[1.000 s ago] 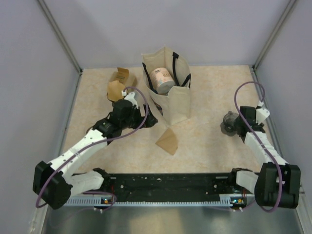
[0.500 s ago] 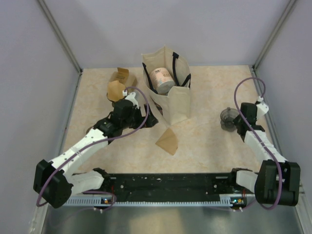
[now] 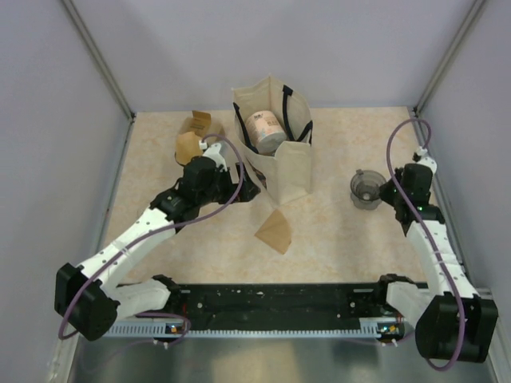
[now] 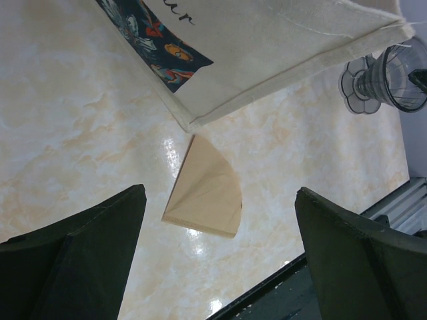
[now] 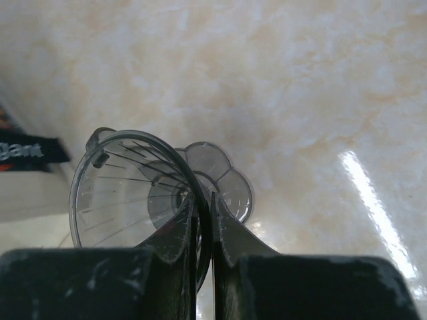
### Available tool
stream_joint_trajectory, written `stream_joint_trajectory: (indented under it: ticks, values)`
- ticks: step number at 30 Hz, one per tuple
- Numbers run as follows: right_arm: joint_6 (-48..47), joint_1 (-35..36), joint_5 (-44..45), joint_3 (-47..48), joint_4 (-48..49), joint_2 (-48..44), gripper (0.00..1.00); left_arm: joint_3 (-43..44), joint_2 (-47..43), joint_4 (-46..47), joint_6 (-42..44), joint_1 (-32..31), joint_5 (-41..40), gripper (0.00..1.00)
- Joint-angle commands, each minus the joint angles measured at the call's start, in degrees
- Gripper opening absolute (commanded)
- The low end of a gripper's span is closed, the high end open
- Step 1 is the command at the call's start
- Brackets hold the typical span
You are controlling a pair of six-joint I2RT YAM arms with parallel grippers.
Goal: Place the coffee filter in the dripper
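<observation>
A brown paper coffee filter (image 3: 275, 231) lies flat on the table in front of the tote bag; it also shows in the left wrist view (image 4: 205, 189). The clear plastic dripper (image 3: 366, 188) is at the right, held by its rim and lifted. My right gripper (image 5: 203, 208) is shut on the dripper (image 5: 127, 190) rim, one finger inside and one outside. My left gripper (image 4: 220, 220) is open and empty, above and left of the filter, next to the bag.
A cream tote bag (image 3: 278, 152) with a paper cup (image 3: 263, 128) inside stands at the back centre. Brown filters (image 3: 192, 137) lie at the back left. The black front rail (image 3: 271, 302) runs along the near edge.
My right gripper has lifted the dripper and carried it left and toward the back. My left gripper has shifted slightly back, staying open.
</observation>
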Motion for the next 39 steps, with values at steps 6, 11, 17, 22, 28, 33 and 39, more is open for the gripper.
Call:
stream_joint_trajectory:
  ticks: [6, 11, 17, 22, 28, 33, 39]
  values:
    - [-10.2, 10.1, -20.4, 6.9, -5.8, -8.9, 0.0, 3.8, 1.3, 6.2, -0.5, -0.2, 8.0, 0.99]
    - [-11.2, 17.4, -19.6, 10.1, -11.5, -8.8, 0.0, 5.9, 4.6, 7.0, -1.0, -1.0, 11.2, 0.99]
    - [-7.1, 29.9, -14.7, 12.9, -11.2, -3.3, 0.0, 10.9, 10.3, 4.6, -1.4, -3.4, 8.3, 0.99]
    - [-3.3, 37.0, -7.5, 16.3, -10.7, 1.4, 0.0, 14.8, 14.6, 1.8, -1.4, -7.2, 5.3, 0.92]
    - [2.7, 42.3, 4.3, 17.3, -9.5, 4.1, 0.0, 18.4, 18.3, -1.2, -1.2, -10.2, 2.8, 0.82]
    - [8.8, 45.4, 10.6, 14.6, -7.0, 1.5, 0.0, 17.3, 17.5, -2.4, -4.3, -11.9, -2.1, 0.77]
    - [7.0, 46.0, 8.2, 14.3, -5.8, 0.7, 0.0, 18.0, 18.1, -3.4, -5.6, -14.1, -4.8, 0.71]
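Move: The left hand, open and empty, has the clear dripper about 39 cm to its right, 10 cm lower and level fore-and-aft. The flat coffee filter lies 8 cm to its right, 3 cm back and 20 cm below; the tote bag stands 7 cm to its right and 15 cm farther out. The right hand already holds the clear dripper by the rim, its middle 5 cm left, 1 cm ahead and 4 below; the left hand waits 44 cm to its left, level fore-and-aft and 7 cm higher. Leftward in one quick sweep of some 22 cm, the right hand carries the clear dripper by its rim towards the left hand, rising and drawing back a little and turning counter-clockwise, in the end about 35 degrees, after partly unwinding. The left hand comes rightward about 10 cm to meet it, turning slightly clockwise, rising then sinking a little, its fingers starting to close but still well apart. ##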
